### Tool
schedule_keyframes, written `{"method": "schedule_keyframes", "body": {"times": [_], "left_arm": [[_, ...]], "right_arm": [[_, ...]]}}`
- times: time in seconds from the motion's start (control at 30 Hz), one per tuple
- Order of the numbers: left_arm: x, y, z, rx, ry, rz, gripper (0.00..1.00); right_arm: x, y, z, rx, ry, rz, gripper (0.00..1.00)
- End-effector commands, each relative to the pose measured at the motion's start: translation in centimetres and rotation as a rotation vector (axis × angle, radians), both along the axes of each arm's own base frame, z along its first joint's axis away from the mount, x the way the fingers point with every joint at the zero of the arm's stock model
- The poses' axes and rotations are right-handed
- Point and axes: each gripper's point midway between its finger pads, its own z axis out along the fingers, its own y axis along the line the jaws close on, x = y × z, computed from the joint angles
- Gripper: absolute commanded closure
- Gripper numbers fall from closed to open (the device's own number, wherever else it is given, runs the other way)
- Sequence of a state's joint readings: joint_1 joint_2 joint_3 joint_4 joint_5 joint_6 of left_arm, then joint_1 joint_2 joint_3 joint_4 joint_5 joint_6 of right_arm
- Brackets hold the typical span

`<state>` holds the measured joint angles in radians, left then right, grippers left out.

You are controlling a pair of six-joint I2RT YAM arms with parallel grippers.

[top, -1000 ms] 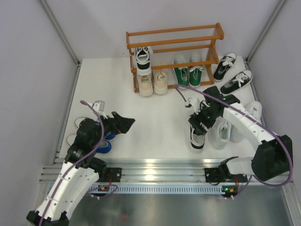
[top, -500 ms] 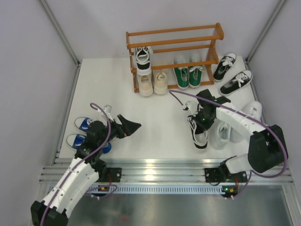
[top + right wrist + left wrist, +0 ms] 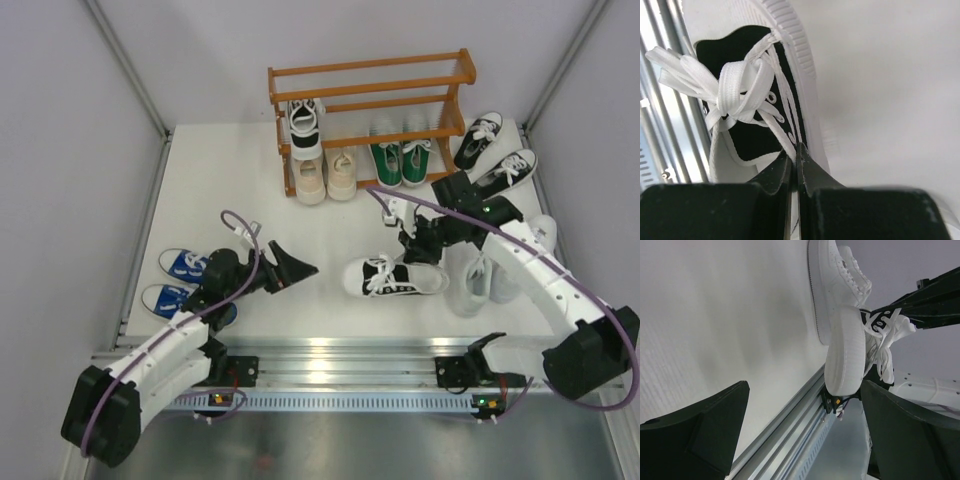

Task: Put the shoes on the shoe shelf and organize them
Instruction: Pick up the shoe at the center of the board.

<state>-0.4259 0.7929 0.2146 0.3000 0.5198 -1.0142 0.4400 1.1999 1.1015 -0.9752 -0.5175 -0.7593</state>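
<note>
My right gripper [image 3: 428, 255] [image 3: 795, 150] is shut on the side edge of a black shoe [image 3: 393, 277] [image 3: 755, 110] with white laces. The shoe lies crosswise in front of the shoe shelf [image 3: 370, 95], toe to the left. I cannot tell whether it touches the table. My left gripper [image 3: 298, 272] [image 3: 802, 430] stands open and empty to the shoe's left, facing its white toe [image 3: 845, 352]. The shelf holds one black shoe [image 3: 304, 125], with a beige pair [image 3: 325, 175] and a green pair [image 3: 400, 160] at its foot.
A blue pair [image 3: 175, 280] lies at the near left beside the left arm. A black pair [image 3: 495, 155] rests at the back right. An all-white pair [image 3: 470, 280] [image 3: 840, 270] stands under the right arm. A metal rail [image 3: 330, 350] runs along the near edge.
The right gripper closed on the black shoe and swung it from pointing toward me to lying crosswise, toe left. The left arm reached right toward the middle, still open.
</note>
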Motion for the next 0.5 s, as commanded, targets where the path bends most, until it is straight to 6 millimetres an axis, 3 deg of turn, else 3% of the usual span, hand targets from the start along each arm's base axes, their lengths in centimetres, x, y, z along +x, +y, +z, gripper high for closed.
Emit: {"method": "schedule_keyframes", "body": {"times": [0.0, 0.3, 0.47], "left_arm": [[0.4, -1.7, 5.0, -0.075, -0.192, -0.076, 0.02], [-1.5, -4.5, 6.3, -0.091, -0.309, -0.205, 0.02], [-1.2, -6.1, 6.5, -0.076, -0.321, -0.227, 0.02]], "right_arm": [[-0.7, 3.7, 3.4, 0.166, 0.025, 0.15, 1.0], [-0.4, 5.8, 5.8, 0.257, 0.063, 0.179, 1.0], [-0.6, 6.3, 6.4, 0.278, 0.07, 0.195, 1.0]]}}
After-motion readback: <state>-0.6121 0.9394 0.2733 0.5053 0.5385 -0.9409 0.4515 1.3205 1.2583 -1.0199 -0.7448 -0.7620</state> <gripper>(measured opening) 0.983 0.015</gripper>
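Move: The black-and-white shoe already hangs from the right fingers; its middle lies about 24 cm right of the left hand, 2 cm back and roughly level. The open left gripper is 26 cm left of the right hand, 2 cm back and slightly lower. A white shoe stands 22 cm right of the right hand, 3 cm back; a blue shoe lies 32 cm left of the left hand, level fore and aft, both well below. Right hand carries the pinched shoe about 5 cm left and up, while the open left hand closes in rightward. ##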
